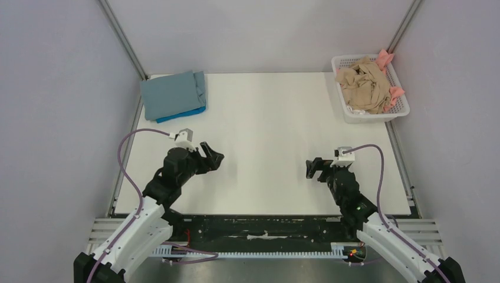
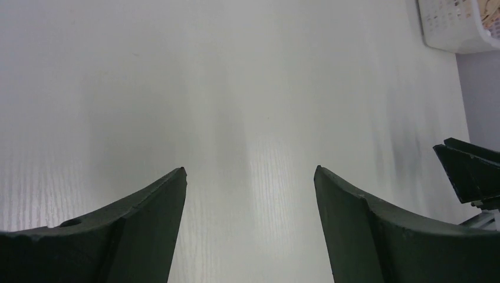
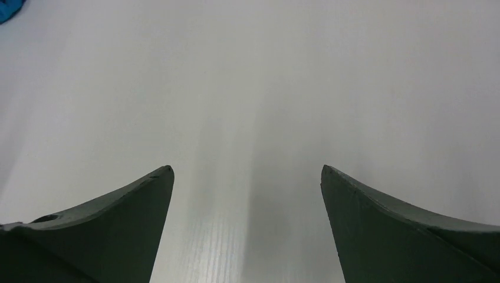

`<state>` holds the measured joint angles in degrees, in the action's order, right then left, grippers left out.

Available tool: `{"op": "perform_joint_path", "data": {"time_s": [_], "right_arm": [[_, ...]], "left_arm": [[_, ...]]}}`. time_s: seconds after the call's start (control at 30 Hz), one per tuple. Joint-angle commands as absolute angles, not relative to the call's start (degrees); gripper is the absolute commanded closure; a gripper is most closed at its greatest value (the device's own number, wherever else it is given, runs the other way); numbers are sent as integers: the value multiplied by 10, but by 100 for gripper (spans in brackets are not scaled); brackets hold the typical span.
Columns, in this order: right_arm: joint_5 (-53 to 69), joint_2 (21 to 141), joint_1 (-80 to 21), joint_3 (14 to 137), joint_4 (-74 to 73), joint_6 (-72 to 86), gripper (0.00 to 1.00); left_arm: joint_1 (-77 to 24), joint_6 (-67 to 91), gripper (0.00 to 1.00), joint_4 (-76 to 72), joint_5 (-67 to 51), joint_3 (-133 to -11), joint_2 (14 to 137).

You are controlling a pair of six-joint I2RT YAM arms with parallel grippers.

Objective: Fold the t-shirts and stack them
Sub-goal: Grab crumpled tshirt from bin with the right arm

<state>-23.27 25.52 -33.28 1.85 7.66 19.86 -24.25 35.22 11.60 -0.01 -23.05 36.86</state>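
Note:
A folded grey-blue t-shirt (image 1: 171, 94) lies on a bright blue t-shirt (image 1: 190, 112) at the table's far left corner. A crumpled beige-tan t-shirt (image 1: 364, 85) fills the white basket (image 1: 352, 115) at the far right, with a salmon pink t-shirt (image 1: 394, 94) showing beneath it. My left gripper (image 1: 213, 156) is open and empty over the bare table near the front left; it shows the same in the left wrist view (image 2: 250, 177). My right gripper (image 1: 312, 168) is open and empty near the front right, as in the right wrist view (image 3: 246, 174).
The white table (image 1: 265, 130) lies between grey side walls. A corner of the basket (image 2: 454, 29) and the right gripper's fingers (image 2: 471, 171) show in the left wrist view. A bit of blue cloth (image 3: 9, 9) shows at the right wrist view's top left.

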Motion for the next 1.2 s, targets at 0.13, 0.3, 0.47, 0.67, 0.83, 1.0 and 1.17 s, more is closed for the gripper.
{"op": "perform_joint_path", "data": {"time_s": [0.13,0.3,0.47,0.67,0.83,1.0,1.17], "right_arm": [[-237,316,-334,174,38,214,2],[-280,440,-334,357,-41,168,2],[-329,631,-281,589,-161,139,2],[-237,803,-151,756,-168,121,2],[-258,906,-74,824,-163,99,2],[-199,1007,-4,862,-153,83,2],[-130,1090,54,899,-138,107,4]], "left_arm": [[-244,379,15,63,-25,-217,365],[-244,385,15,46,-42,-215,370],[-244,385,15,42,-35,-210,372],[-244,380,15,43,-28,-215,381],[-243,383,15,36,-27,-212,390],[-244,378,15,41,-15,-220,412],[-243,376,15,40,-11,-227,439]]}}
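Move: The crumpled beige t-shirt lies about 32 cm ahead of my right hand and some 19 cm to its right, roughly at hand height, in the white bin, whose middle is about 32 cm ahead and 21 cm right. Beside the shirt, a near pink cloth sits 10 cm farther right and 3 cm nearer; a white cloth lies 9 cm nearer and 4 cm left of it. From my left hand the shirt is roughly 32 cm ahead and 59 cm right, slightly lower. I swing my right hand up first, some 20 cm and increasingly forward, then carry it on forward and to the right while sinking about 12 cm towards the beige t-shirt, ending over the near left part of the bin. On the way the wrist turns clockwise roughly 30 degrees and tips its fingers down about 20; they stay wide open. ##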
